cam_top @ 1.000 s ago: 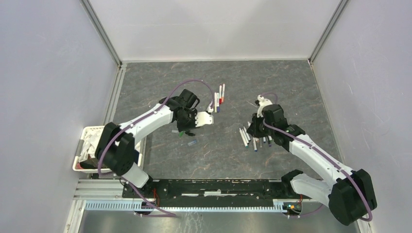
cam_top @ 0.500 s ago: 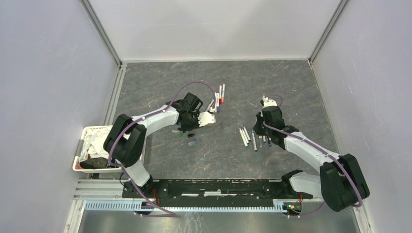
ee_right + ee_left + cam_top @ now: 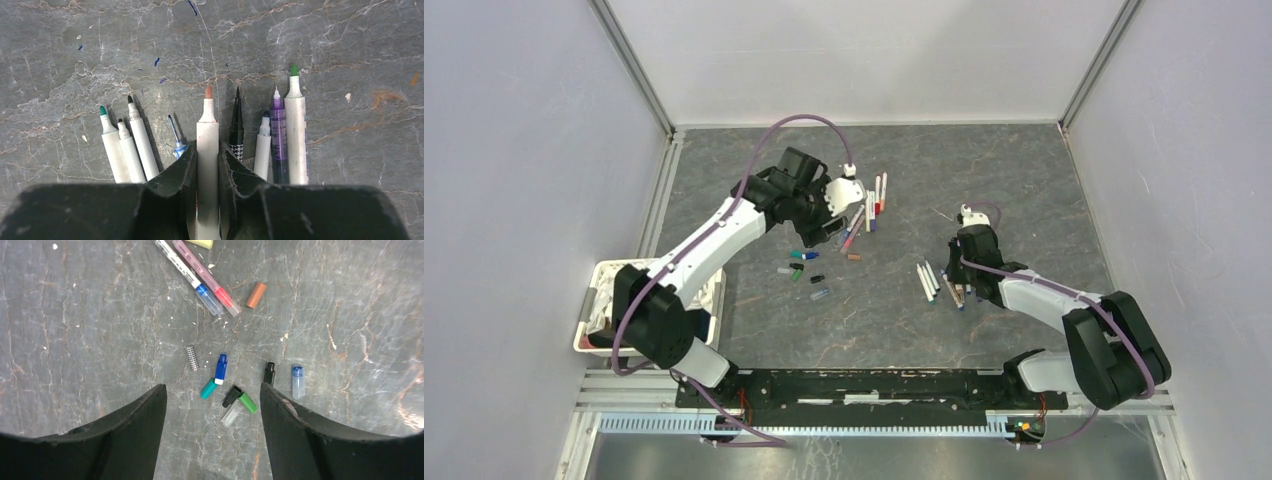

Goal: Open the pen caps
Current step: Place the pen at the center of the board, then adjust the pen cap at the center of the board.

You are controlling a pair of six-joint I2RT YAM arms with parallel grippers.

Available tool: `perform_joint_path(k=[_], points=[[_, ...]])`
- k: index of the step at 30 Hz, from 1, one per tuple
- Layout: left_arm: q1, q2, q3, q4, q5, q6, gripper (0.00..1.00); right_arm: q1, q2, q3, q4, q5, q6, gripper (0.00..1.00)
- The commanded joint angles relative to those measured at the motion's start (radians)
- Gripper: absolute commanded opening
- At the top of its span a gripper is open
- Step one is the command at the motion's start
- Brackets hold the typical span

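My left gripper (image 3: pixel 212 390) hangs open and empty above several loose pen caps (image 3: pixel 221 367): blue, teal, green, black and clear. A brown cap (image 3: pixel 256 295) lies apart, near two capped pens (image 3: pixel 210 280). From above, my left gripper (image 3: pixel 832 228) is beside the capped pen group (image 3: pixel 874 200), with the caps (image 3: pixel 809 270) in front. My right gripper (image 3: pixel 207 147) is shut on a white pen (image 3: pixel 207 127) with a bare orange tip. It is held low in a row of uncapped pens (image 3: pixel 295 130) lying on the table. From above, my right gripper (image 3: pixel 964 280) is at that row (image 3: pixel 927 280).
A white basket (image 3: pixel 596 318) with crumpled contents sits off the table's left edge. Pale walls close in the left, right and far sides. A metal rail (image 3: pixel 864 385) with both arm bases runs along the near edge.
My left gripper has opened and swung back toward the capped pens; a brown cap now lies on the table. My right gripper has drawn in and lowered its pen into the uncapped row.
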Motion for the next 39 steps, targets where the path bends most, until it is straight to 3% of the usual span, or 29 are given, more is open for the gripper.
perform_joint_path(k=[1,7,18,20,24,26,33,39], points=[[0.033,-0.029,0.092,-0.137,0.049,-0.126,0.75,-0.002,0.005,-0.01,0.047,0.034,0.015,0.23],[0.103,-0.053,0.144,-0.221,0.046,-0.163,0.78,-0.002,-0.046,-0.011,0.013,0.041,0.018,0.32],[0.231,-0.117,0.164,-0.249,0.13,-0.18,0.79,0.042,-0.139,0.116,-0.053,0.055,0.016,0.35],[0.263,-0.124,0.174,-0.241,0.149,-0.191,0.86,0.091,-0.1,0.173,-0.055,0.065,0.003,0.35],[0.33,-0.127,0.176,-0.24,0.178,-0.192,0.87,0.201,0.042,0.308,-0.029,0.051,-0.064,0.39],[0.363,-0.128,0.167,-0.242,0.21,-0.191,0.98,0.253,0.121,0.369,-0.004,0.011,-0.113,0.42],[0.457,-0.15,0.09,-0.226,0.29,-0.196,0.98,0.346,0.415,0.574,0.013,-0.183,-0.257,0.53],[0.489,-0.168,0.058,-0.219,0.321,-0.195,0.98,0.358,0.518,0.637,0.018,-0.229,-0.325,0.56]])
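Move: Right under the right fingers, about 1 cm below, is the spot for the orange-tipped pen they still hold, in the row of uncapped pens; a black pen lies level with it 2 cm to the right, a green-tipped one level and 6 cm right. The pink pen lies roughly 23 cm left and 13 ahead of this hand, the brown cap 23 left and 6 ahead. From the left hand, that spot is some 30 cm right, 4 back and 15 below. Opening where it stands, the right hand lets go of the orange-tipped pen in the row, rises about 9 cm and arcs left over the board, some 20 cm left and 5 forward, then sinks towards the brown cap and pink pen, turning about 35 degrees counter-clockwise with its fingers spreading. The empty left hand swings 12 cm left and up a little, opening fully. ##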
